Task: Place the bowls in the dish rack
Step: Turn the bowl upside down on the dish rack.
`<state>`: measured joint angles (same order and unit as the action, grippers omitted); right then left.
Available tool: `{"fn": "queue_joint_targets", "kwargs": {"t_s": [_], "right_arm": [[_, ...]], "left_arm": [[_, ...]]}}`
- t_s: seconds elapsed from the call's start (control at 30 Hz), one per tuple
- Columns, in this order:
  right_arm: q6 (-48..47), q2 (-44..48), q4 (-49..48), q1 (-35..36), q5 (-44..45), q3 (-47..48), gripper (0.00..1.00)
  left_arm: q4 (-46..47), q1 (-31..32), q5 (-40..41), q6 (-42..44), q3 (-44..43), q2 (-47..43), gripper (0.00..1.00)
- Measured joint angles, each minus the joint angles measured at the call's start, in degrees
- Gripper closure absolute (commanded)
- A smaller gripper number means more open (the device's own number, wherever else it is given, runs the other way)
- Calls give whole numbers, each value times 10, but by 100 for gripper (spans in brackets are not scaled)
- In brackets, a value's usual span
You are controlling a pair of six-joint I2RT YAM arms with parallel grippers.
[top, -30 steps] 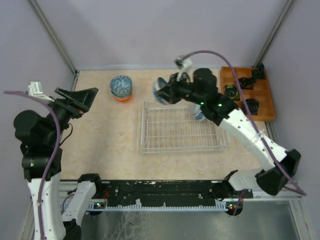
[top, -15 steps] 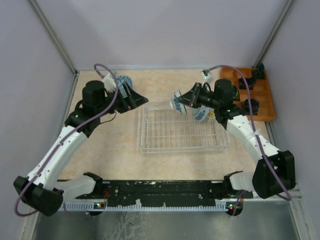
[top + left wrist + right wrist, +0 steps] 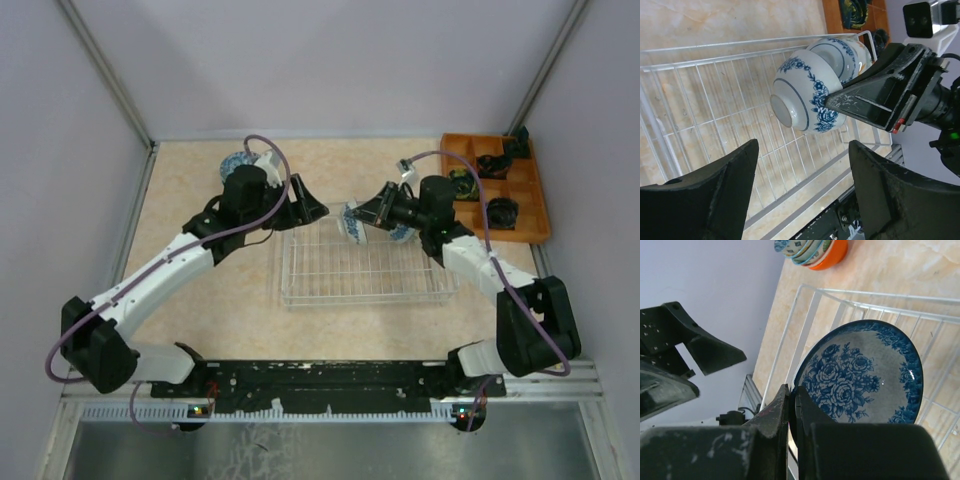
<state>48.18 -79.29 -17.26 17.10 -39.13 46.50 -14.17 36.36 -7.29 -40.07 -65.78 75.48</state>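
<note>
A white bowl (image 3: 353,222) with blue flowers hangs tilted over the far middle of the dish rack (image 3: 330,275), with my right gripper (image 3: 368,214) shut on its rim. The right wrist view shows its blue floral inside (image 3: 865,370) and the jaws (image 3: 793,396) pinched on the edge. Another blue-patterned bowl (image 3: 401,233) stands in the rack's far right corner, just behind the held one (image 3: 805,97) in the left wrist view. My left gripper (image 3: 314,209) hovers open over the rack's far left corner, fingers (image 3: 715,195) wide apart with nothing between them. A stack of bowls (image 3: 812,250), orange at the bottom, stands beyond the rack.
An orange wooden compartment tray (image 3: 523,200) with black items sits at the far right. The left arm crosses in front of the bowl stack (image 3: 232,163) and hides most of it. Purple-grey walls close in the far and side edges of the table.
The left arm has swung in from the left side to the rack's far left corner. The right gripper has carried its bowl rightward and down over the rack.
</note>
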Motion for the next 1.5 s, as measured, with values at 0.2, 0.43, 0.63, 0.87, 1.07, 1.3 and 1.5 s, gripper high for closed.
{"fn": "queue_joint_targets", "kwargs": {"t_s": [0.2,0.43,0.63,0.87,1.07,1.3,1.5], "right_arm": [[0,-1,-12,0,22,-10,100],[0,-17,-25,0,43,-19,100],[0,-30,-30,0,56,-20,100],[1,-31,-45,0,70,-36,100],[13,-39,-70,0,82,-56,100],[26,-41,-96,0,91,-63,100],[38,-45,-116,0,94,-68,100]], "left_arm": [[9,12,24,1,0,36,37],[14,16,43,3,0,68,42],[17,22,48,3,0,92,44],[22,32,48,3,-5,129,46],[26,36,48,3,-11,150,47],[27,37,50,3,-12,151,48],[27,38,52,3,-16,152,49]]}}
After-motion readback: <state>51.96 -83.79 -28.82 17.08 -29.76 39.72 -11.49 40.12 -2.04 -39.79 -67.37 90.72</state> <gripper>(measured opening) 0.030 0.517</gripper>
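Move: The right hand already holds the bowl by its rim, the bowl's middle about 4 cm below and 2 cm ahead of it; the rack slots it is taken to are some 12 cm below and 2 cm ahead. The nearer standing bowl is about 10 cm to this hand's right and 4 cm ahead, 9 cm lower; the farther one 18 cm right, equally far ahead and as low. From the open left hand, the held bowl lies about 9 cm right, 3 cm ahead and 9 cm down. The right hand, still shut on the bowl's rim, lowers the bowl about 5 cm towards the rack slots beside the standing bowls, easing some 2 cm forward and slightly right while turning roughly 10 degrees clockwise; its descent stops and it creeps a little farther forward. Meanwhile the empty left hand sinks about 9 cm beside the bowl's base side, drifting right and a little forward to come closer to it, its fingers narrowing from wide to about half open without closing on anything and its fingertips tipping slightly down. ##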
